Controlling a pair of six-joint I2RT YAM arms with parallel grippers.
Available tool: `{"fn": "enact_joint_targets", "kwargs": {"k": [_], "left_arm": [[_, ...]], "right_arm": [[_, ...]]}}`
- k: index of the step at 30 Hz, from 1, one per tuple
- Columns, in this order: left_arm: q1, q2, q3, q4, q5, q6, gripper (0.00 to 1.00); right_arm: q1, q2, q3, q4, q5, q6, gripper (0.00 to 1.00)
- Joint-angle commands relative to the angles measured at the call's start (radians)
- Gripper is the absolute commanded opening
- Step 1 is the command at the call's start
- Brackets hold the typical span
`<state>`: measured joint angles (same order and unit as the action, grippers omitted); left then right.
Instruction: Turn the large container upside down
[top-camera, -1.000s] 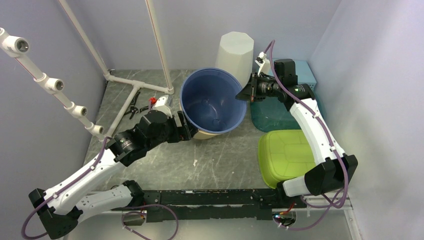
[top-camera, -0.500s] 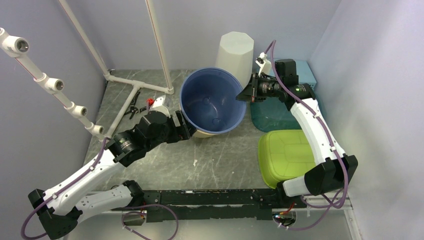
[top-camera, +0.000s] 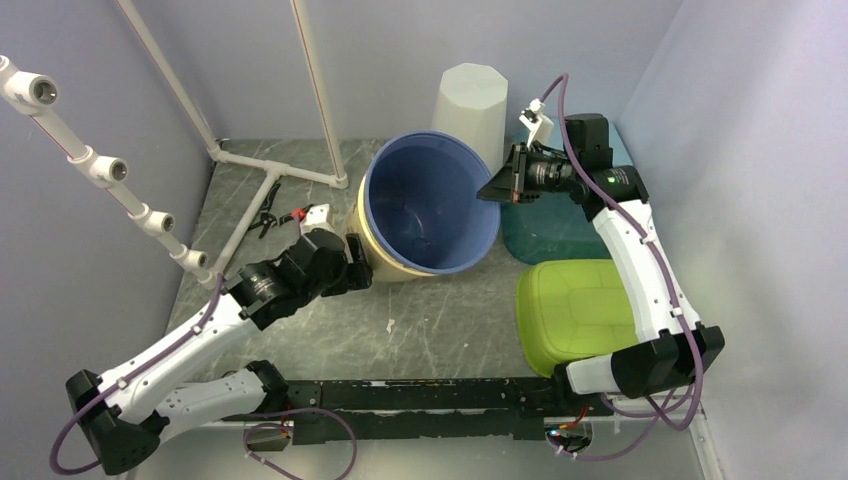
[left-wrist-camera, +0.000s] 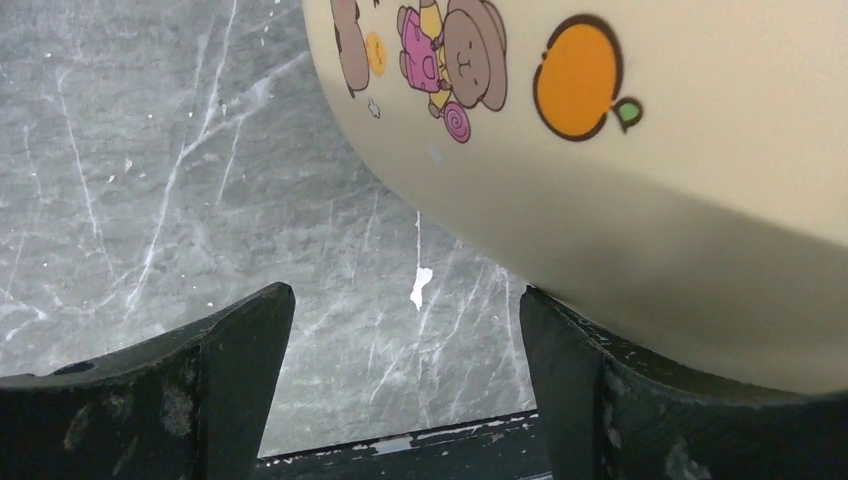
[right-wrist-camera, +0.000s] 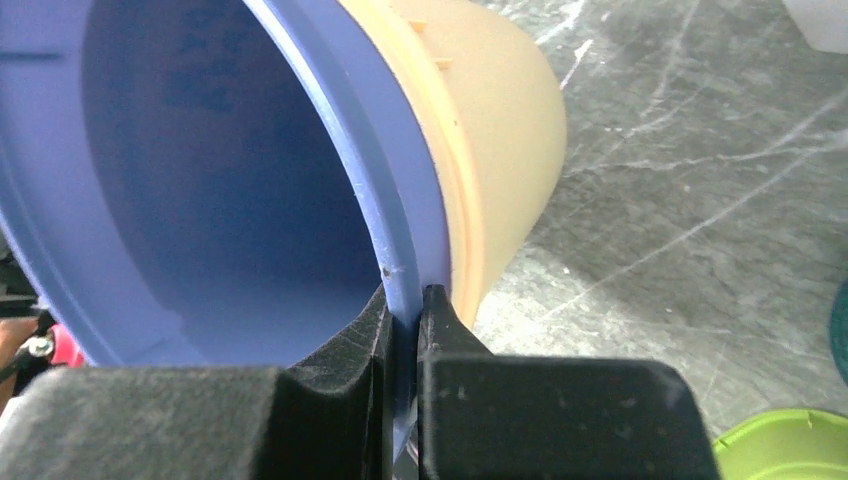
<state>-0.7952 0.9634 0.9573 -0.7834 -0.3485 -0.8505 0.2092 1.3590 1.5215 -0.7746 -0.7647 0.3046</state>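
The large container (top-camera: 425, 210) is a round tub, blue inside and cream outside with cartoon prints (left-wrist-camera: 620, 130). It stands tilted, its mouth leaning toward the back right, lifted on the right side. My right gripper (top-camera: 492, 190) is shut on its blue rim (right-wrist-camera: 405, 260), one finger inside and one outside. My left gripper (top-camera: 358, 268) is open low at the tub's left base, its right finger (left-wrist-camera: 590, 380) touching the cream wall and nothing between the jaws.
A white faceted bin (top-camera: 468, 105) stands behind the tub. A green lid-like tub (top-camera: 572, 310) and a teal tray (top-camera: 545, 235) lie to the right. White pipe frames (top-camera: 270, 170) and small tools (top-camera: 285, 215) occupy the left.
The right gripper rose and shifted right with the rim, tipping the container further. The left gripper drew back and lower along the tub's left base.
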Motion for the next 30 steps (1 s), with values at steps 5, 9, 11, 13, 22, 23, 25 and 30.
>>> {"fn": "enact_joint_targets", "kwargs": {"k": [5,9,11,13,22,23,25,30], "left_arm": [[0.007,-0.064,0.01,0.172,-0.022,0.021,0.9],[0.007,-0.058,0.05,0.154,0.005,0.027,0.91],[0.007,-0.077,0.039,0.179,0.024,0.03,0.91],[0.007,-0.097,0.02,0.211,0.044,0.024,0.91],[0.008,-0.158,-0.046,0.364,0.091,0.012,0.92],[0.009,-0.144,-0.04,0.35,0.088,0.006,0.92],[0.014,-0.117,-0.034,0.34,0.099,-0.004,0.91],[0.019,-0.076,-0.059,0.381,0.132,-0.041,0.89]], "right_arm": [[0.027,-0.041,0.069,-0.109,0.09,0.028,0.0],[0.027,-0.026,0.023,-0.072,0.082,0.035,0.0],[0.028,0.0,0.036,-0.079,0.082,0.035,0.0],[0.028,0.02,0.057,-0.09,0.088,0.034,0.0],[0.043,0.022,0.041,-0.061,0.021,0.056,0.0],[0.048,0.015,0.027,-0.042,0.006,0.07,0.0],[0.058,-0.004,-0.002,0.0,-0.02,0.102,0.0],[0.067,-0.023,-0.019,0.035,-0.083,0.115,0.0]]}}
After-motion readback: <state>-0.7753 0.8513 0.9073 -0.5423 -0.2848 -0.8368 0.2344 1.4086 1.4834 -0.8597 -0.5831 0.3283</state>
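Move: The right hand already pinches the blue bucket's rim; that bucket's middle is about 12 cm left, 4 cm back and 10 cm below, nested in the cream bucket. From the same hand the white container stands about 16 cm ahead, 1 cm left, and the lime tray about 14 cm back, 19 cm right. The cream bucket's middle is about 8 cm ahead, 11 cm right and 2 cm below the open left hand. Right hand, still pinching the blue rim, sinks about 5 cm; open left rises beside the cream bucket. ##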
